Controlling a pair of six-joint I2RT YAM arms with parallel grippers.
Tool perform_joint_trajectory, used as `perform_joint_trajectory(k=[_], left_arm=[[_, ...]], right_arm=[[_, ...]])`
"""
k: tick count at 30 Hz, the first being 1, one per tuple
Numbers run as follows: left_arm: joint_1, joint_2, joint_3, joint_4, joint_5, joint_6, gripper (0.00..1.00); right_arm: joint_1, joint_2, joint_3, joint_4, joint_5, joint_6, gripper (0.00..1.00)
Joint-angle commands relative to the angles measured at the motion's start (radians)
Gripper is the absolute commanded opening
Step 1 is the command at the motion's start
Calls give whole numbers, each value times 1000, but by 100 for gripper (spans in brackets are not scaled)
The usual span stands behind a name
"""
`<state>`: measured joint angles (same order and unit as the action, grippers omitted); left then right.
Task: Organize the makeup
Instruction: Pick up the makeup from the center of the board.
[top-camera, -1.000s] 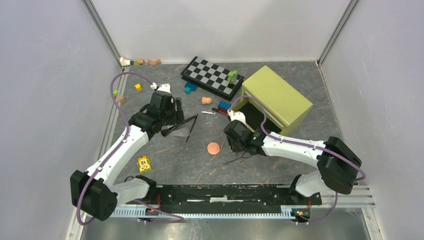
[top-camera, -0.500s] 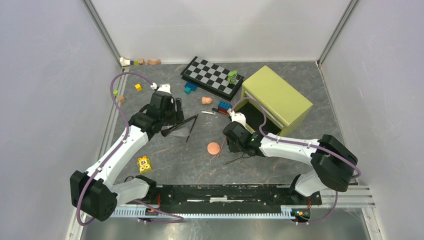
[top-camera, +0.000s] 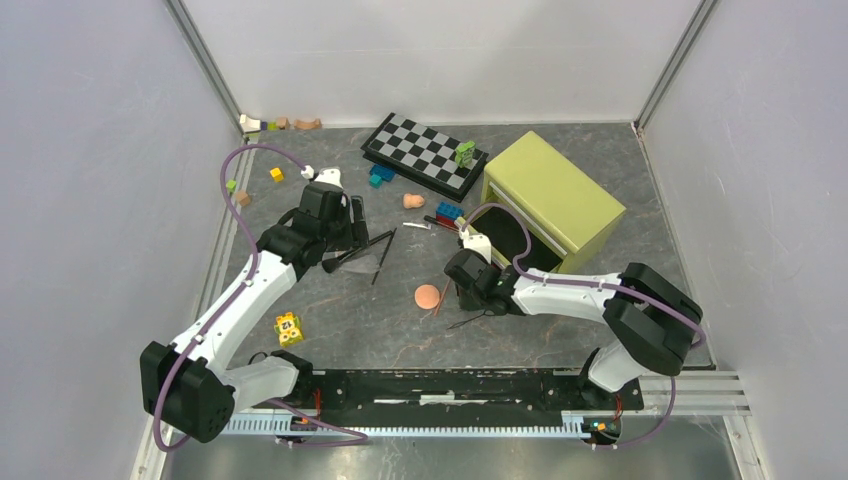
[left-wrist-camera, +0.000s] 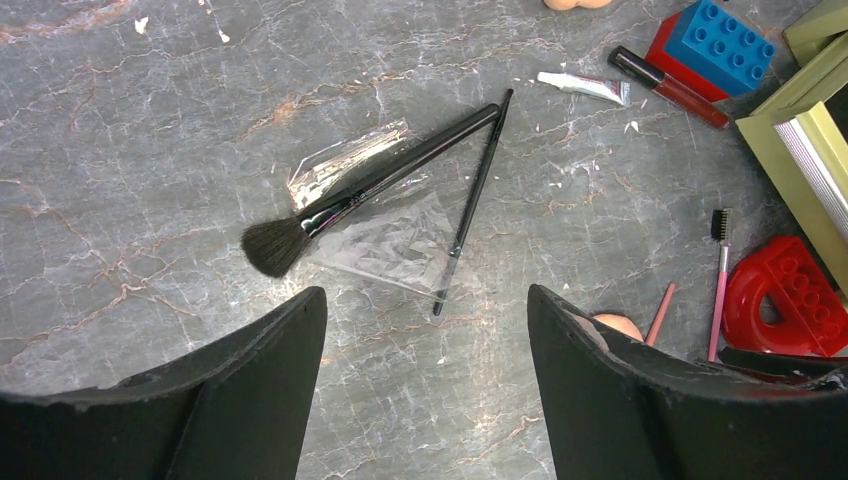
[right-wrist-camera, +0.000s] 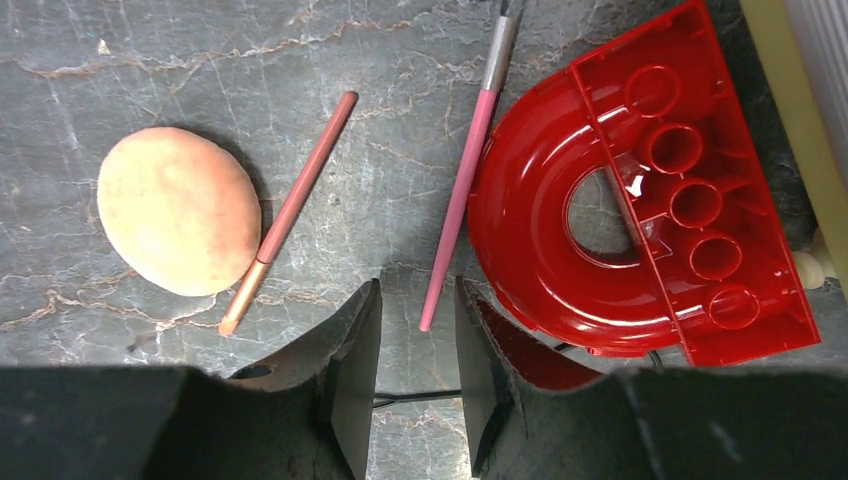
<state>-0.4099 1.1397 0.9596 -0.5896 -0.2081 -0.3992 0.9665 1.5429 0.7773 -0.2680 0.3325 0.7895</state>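
In the right wrist view a thin pink-handled brush (right-wrist-camera: 462, 180) lies beside the red horseshoe piece (right-wrist-camera: 560, 260). Its near end sits between the fingertips of my right gripper (right-wrist-camera: 418, 300), whose jaws stand narrowly apart and clear of it. Left of it lie a copper pencil (right-wrist-camera: 290, 210) and the round peach puff (right-wrist-camera: 180, 210). My left gripper (left-wrist-camera: 425, 310) hangs wide open and empty over the table. Just ahead of it are a big black brush (left-wrist-camera: 380, 180) and a thin black brush (left-wrist-camera: 470, 210), lying on a clear wrapper (left-wrist-camera: 385, 240).
A white tube (left-wrist-camera: 585, 88) and a dark red tube (left-wrist-camera: 670, 88) lie near a blue brick (left-wrist-camera: 725, 45). The green box (top-camera: 555, 195) stands open-sided at the right, the chessboard (top-camera: 425, 152) behind. Toy bricks dot the left side. A thin black wire (right-wrist-camera: 420, 398) lies under my right fingers.
My right gripper's jaws have narrowed around the pink brush's end, and the right arm's elbow has swung a little to the left. The left arm has not moved.
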Motion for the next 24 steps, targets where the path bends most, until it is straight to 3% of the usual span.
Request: perform_joint_trajectory(k=[1,5,13,24], left_arm=[[9,-23,-1,15,4,46,80],[11,-24,-1,14,3,46,80],[16,-23,-1,16,11,45,80],[24,-20,0,16,14,46,80]], right_arm=[[-7,21,-8,38,-4,17,38],[-11,34,-14,49,-10,18,36],[-12,31,-26,63,-14,19,20],[-7,-1,-1,64,-6,-63,6]])
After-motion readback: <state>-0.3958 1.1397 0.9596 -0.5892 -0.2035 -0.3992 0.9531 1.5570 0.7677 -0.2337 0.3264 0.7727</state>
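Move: The pink brush lies with its bare near end between the right fingertips. Its middle is about 5 cm ahead of that hand, 1 cm to its right and 1 cm below. The red arch block is some 4 cm ahead and 6 cm right, the copper brush 2 cm ahead and 4 left, and the powder puff 2 ahead and 8 left. From the idle left hand, the pink brush is about 7 cm back, 22 cm right and 16 cm lower. The right fingertips come onto the near end of the pink brush's handle from both sides and pinch it, closing from not quite half open to almost shut. The hand itself hardly travels, easing down and forward by about half a centimetre each without turning, and stays low over the table. ##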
